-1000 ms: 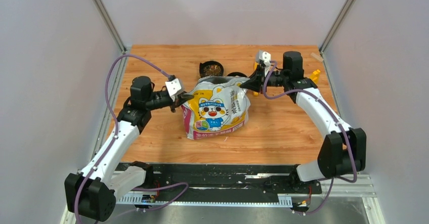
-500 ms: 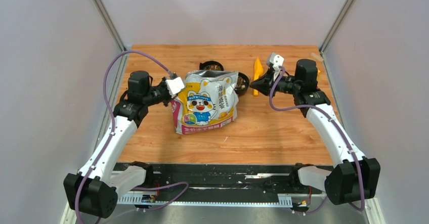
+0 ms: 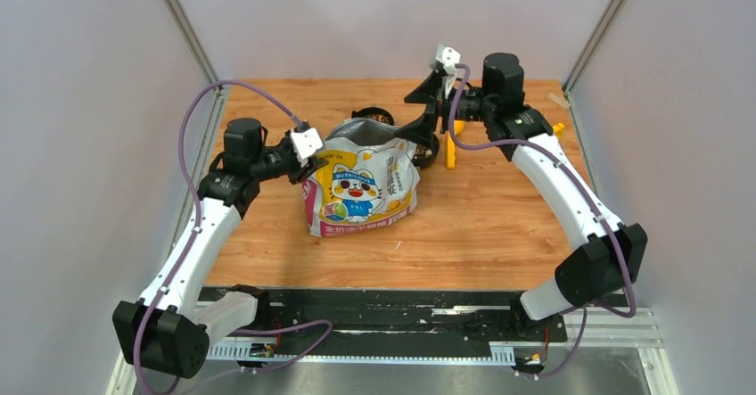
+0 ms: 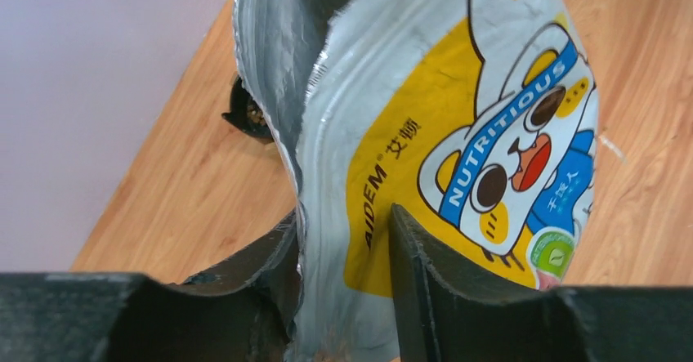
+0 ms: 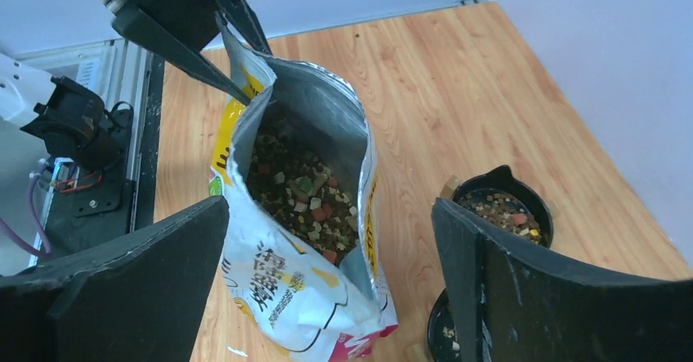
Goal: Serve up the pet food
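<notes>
The printed bag [image 3: 361,185] stands upright mid-table, its mouth open. Pet food [image 5: 298,194], brown kibble with coloured bits, shows inside it and fills a black bowl [image 5: 502,215] behind the bag. My left gripper [image 4: 343,219] is at the bag's left side seam. Its jaws stand a little apart, with the seam [image 4: 327,297] between them and against the left finger. My right gripper [image 5: 327,272] hangs wide open above the bag's right top corner and holds nothing. From above, the left gripper [image 3: 309,165] touches the bag, while the right gripper [image 3: 412,117] hovers near the bowls.
A second black bowl [image 3: 426,147] sits by the bag's right top corner, and the fuller bowl [image 3: 373,117] lies behind the bag. A yellow scoop [image 3: 451,144] lies right of the bowls. Walls close in the table on both sides.
My right gripper has opened wide and swung back left over the bag's top corner. The left gripper's jaws have parted on the seam. The bag shifted left and back earlier, then stayed.
</notes>
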Motion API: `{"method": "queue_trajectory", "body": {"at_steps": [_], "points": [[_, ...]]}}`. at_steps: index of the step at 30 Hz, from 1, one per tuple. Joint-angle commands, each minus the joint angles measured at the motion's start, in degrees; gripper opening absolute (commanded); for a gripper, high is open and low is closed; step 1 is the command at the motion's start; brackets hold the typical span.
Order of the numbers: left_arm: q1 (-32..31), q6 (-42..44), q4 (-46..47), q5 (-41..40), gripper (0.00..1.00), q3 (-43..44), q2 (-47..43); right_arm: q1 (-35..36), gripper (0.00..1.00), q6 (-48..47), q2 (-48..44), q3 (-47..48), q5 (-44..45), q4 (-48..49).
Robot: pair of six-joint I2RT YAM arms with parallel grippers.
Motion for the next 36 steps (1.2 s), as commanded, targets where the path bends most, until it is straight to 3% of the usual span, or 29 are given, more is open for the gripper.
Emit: {"method": "queue_trajectory", "body": {"at_steps": [1, 10, 18, 27, 36], "points": [[0.5, -3.3, -3.68, 4.86, 0.51, 5.78, 3.12, 1.28, 1.0, -3.44, 4.84, 5.52, -2.46, -4.39], [0.5, 1.61, -10.63, 7.87, 0.54, 15.02, 11.77, 3.12, 1.0, -16.4, 7.49, 6.78, -2.86, -8.39], [-0.35, 11.31, -25.09, 13.19, 0.57, 23.79, 18.37, 3.08, 0.98, -34.57, 12.02, 15.4, -4.48, -29.4], [-0.8, 13.86, -33.33, 15.65, 0.66, 30.66, 19.27, 1.76, 0.98, -38.19, 12.81, 18.57, -10.08, -34.19], [-3.54, 14.4, -37.31, 7.04, 0.68, 30.59, 22.53, 2.11, 0.95, -38.93, 20.35, 23.07, -10.01, -40.54]]}}
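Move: My left hand has the left corner of the bag's mouth between its barely parted fingers; the bag's middle is level with it, some 10 cm right and 13 below. The right mouth corner is about 9 cm below my right hand, 4 right and 2 back. From that hand, the near bowl stands roughly 9 cm ahead, 3 right, the far bowl 14 ahead, 7 left, and the scoop 11 ahead, 11 right, all about 34 below. I lower my wide-open right hand about 5 cm towards the right corner of the bag's mouth, edging slightly left and turning some 20 degrees counter-clockwise, left side dipping. Meanwhile my left hand opens its fingers further around the left corner and eases about 3 cm right, swinging clockwise and tipping its fingers down some 15 degrees. ##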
